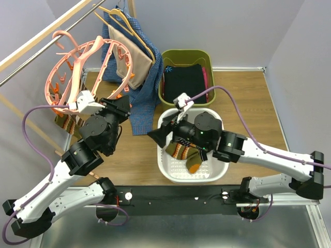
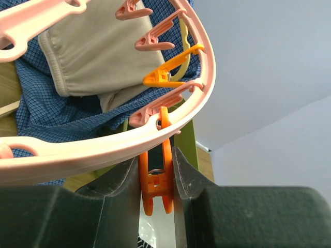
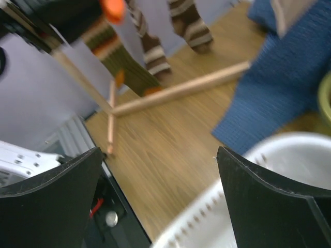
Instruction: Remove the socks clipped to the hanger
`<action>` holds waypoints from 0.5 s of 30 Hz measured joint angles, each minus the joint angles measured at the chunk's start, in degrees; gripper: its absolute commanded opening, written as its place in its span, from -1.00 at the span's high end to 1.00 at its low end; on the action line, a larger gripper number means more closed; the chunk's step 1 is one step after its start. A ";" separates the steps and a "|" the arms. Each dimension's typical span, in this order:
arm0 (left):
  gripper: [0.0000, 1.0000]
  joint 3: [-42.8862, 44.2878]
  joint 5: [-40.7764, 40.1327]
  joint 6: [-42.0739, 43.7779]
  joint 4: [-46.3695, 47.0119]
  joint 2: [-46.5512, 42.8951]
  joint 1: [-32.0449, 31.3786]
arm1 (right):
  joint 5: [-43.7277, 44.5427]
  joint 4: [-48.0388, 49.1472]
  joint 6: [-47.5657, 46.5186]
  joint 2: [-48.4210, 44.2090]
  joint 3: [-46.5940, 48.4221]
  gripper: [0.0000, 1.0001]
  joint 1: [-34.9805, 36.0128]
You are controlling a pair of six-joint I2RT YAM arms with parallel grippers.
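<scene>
The salmon-pink round hanger (image 1: 77, 64) hangs tilted from the rail at the upper left. My left gripper (image 1: 123, 105) reaches up to its rim and, in the left wrist view, is shut (image 2: 156, 160) on an orange clip (image 2: 156, 181) dangling under the pink ring (image 2: 103, 150); no sock shows in that clip. Striped socks (image 1: 66, 123) still hang below the hanger's left side, and appear as brown and olive socks (image 3: 150, 51) in the right wrist view. Two striped socks (image 1: 189, 154) lie in the white basket (image 1: 161, 160). My right gripper (image 1: 158, 135) is open and holds nothing (image 3: 159, 155) over the basket's left rim.
An olive bin (image 1: 168, 56) with black clothing stands behind the basket. A blue patterned garment (image 1: 142, 103) and a beige one (image 1: 124, 51) hang on thin hangers right of the pink hanger. Wooden rods (image 3: 176, 88) of the rack cross the table at the left.
</scene>
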 measured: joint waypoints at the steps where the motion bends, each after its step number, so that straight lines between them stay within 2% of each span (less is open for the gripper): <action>1: 0.96 0.00 0.20 -0.11 0.00 -0.11 -0.02 | -1.36 3.26 -0.81 1.09 0.00 -0.89 0.00; 5: 0.96 -0.20 0.87 -0.50 0.02 -0.70 0.00 | -5.73 14.60 -3.15 6.25 0.00 -0.54 -0.07; 8: 0.96 -0.28 1.38 -0.70 0.31 -0.87 0.00 | -8.17 22.12 -4.42 9.73 -0.13 -0.37 -0.35; 11: 0.96 -0.28 1.81 -0.83 0.50 -0.85 0.00 | -10.21 26.93 -4.74 11.69 -0.15 -0.23 -1.27; 15: 0.97 -0.31 2.23 -1.03 0.85 -0.85 0.00 | -14.05 30.82 -4.70 12.33 -0.13 -0.19 -3.93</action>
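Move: The orange clip on the hanger's near rim is already between the left hand's pads, with no sock in it. From the open right hand it lies about 6 cm ahead, 13 cm left and 8 cm up. The olive striped sock still hangs some 13 cm ahead, 33 cm left and 6 cm below the right hand; the white basket's middle is level with that hand, about 12 cm right and 25 cm below. Towards the orange clip and the hanger's near rim comes the right hand, leaving the basket side empty: about 7 cm left at first, climbing 4 cm on the way, then edging a little forward. Its fingers tip up nearly 20 degrees and narrow from wide open to somewhat over half, touching nothing. The left hand keeps its pinch on the clip. ##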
